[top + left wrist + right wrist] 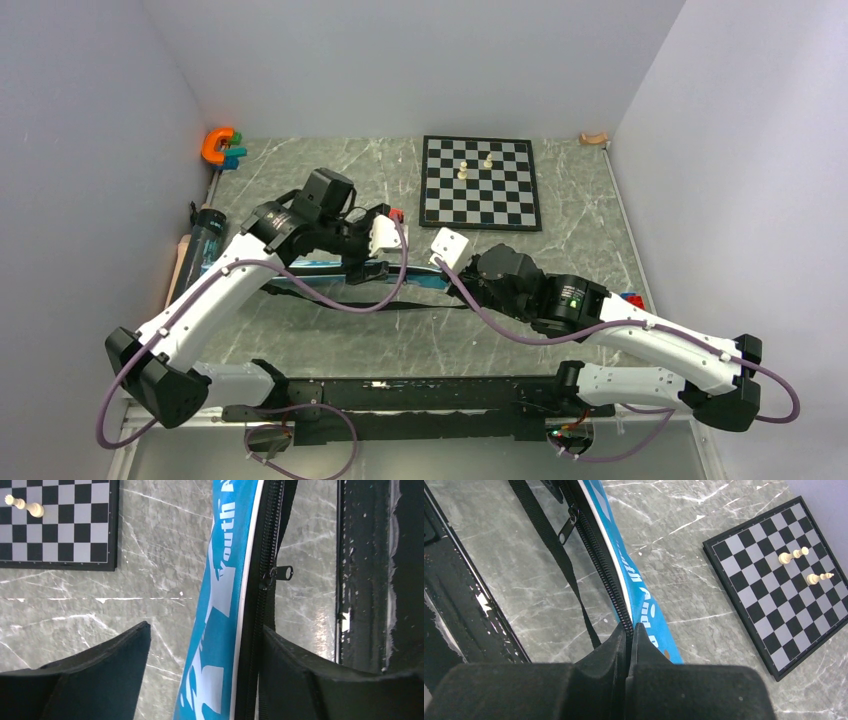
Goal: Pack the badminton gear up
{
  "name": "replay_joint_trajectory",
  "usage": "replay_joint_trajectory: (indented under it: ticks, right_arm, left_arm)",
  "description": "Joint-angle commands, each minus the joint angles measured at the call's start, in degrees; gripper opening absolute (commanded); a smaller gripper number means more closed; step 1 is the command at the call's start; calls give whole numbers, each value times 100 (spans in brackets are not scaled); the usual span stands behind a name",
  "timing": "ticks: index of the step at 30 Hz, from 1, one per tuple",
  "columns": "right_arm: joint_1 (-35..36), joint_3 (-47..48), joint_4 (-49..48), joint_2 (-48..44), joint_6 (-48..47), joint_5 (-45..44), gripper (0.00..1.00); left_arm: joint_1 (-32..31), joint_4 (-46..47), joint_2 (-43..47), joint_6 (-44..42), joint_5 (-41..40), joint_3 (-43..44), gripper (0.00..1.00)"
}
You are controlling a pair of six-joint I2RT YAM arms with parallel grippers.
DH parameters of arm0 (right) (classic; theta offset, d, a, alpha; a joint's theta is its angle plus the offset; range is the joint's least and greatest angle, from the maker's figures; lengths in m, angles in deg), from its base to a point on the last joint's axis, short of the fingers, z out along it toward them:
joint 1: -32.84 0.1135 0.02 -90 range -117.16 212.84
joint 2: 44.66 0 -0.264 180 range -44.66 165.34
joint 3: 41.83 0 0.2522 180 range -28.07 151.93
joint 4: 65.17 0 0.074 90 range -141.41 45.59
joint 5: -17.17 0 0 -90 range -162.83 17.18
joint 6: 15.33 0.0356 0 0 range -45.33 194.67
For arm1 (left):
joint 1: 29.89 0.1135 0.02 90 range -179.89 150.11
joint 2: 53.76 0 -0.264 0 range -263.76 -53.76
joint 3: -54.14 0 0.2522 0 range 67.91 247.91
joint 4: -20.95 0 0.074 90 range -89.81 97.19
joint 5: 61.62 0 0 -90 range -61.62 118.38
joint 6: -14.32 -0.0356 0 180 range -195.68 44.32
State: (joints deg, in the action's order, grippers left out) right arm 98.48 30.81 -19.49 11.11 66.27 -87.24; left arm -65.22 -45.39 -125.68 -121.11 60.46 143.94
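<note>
The blue racket bag (312, 265) is held up on edge above the middle of the table, its black zipper edge toward the arms. My left gripper (205, 626) is open and straddles that edge: the right finger (310, 680) rests against the black zipper strip, while the left finger stands apart from the bag over bare table. A zipper pull (282, 572) sticks out ahead of it. My right gripper (630, 626) is shut on the bag's zipper edge further right. In the top view the two grippers, left (366, 268) and right (446, 272), sit close together over the bag. A dark tube (207, 238) lies by the left wall.
A chessboard (480, 182) with two pale pieces lies at the back centre. An orange clamp (218, 146) sits in the back left corner. The bag's black strap (400, 303) trails toward the black rail (400, 395) at the near edge. Walls close in left and right.
</note>
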Motion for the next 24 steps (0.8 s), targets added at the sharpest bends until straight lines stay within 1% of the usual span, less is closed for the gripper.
replay_joint_trajectory:
  ticks: [1, 2, 4, 8, 10, 12, 15, 17, 19, 21, 22, 24]
  right_arm:
    - [58, 448, -696, -147, -3, -79, 0]
    - [62, 456, -691, -141, -3, -85, 0]
    - [59, 474, -687, -134, 5, -65, 0]
    - [60, 510, -685, -111, 51, 29, 0]
    - [62, 502, -687, -76, 96, 16, 0]
    - [66, 482, -694, -53, 146, 4, 0]
    - [47, 434, -733, -69, 250, -69, 0]
    - [28, 407, -757, -92, 323, -119, 0]
    - [-27, 404, -748, -86, 395, -108, 0]
    - [-101, 437, -721, -53, 474, -47, 0]
    - [-143, 459, -696, -33, 514, -12, 0]
    - [-221, 497, -679, 2, 604, 61, 0]
  left_arm:
    - [-108, 25, -111, -182, 209, 150, 72]
    - [-165, -59, -148, -244, 180, 162, 69]
    - [-254, -176, -210, -326, 107, 184, 67]
    - [-411, -146, -190, -441, -75, 101, 70]
    - [-495, -105, -146, -487, -203, 73, 70]
    - [-573, -73, -83, -550, -315, 21, 67]
    - [-660, 51, 84, -652, -498, -162, 57]
    - [-699, 145, 194, -667, -611, -298, 47]
    - [-743, 292, 303, -688, -801, -477, 30]
    - [-775, 484, 419, -671, -1013, -639, 8]
    - [-795, 543, 464, -655, -1091, -709, 2]
    - [-800, 581, 502, -657, -1173, -761, 0]
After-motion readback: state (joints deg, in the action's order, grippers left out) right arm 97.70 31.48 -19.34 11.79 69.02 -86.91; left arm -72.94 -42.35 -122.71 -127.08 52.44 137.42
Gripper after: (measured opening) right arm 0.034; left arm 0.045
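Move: The open left hand straddles the racket bag's zipped top edge, which lies about 2 cm back, 1 cm right and 2 cm below; the zipper pull is some 5 cm right, 2 cm back and 4 cm below. The chessboard is about 20 cm ahead, 22 cm right and 20 cm lower. From the right hand, still pinching the bag, that edge spot lies about 12 cm left, 2 cm ahead, slightly below. Left hand sinks 2.5 cm, drawing back about 2 cm, and pinches the bag's zipped edge; right keeps its hold. ##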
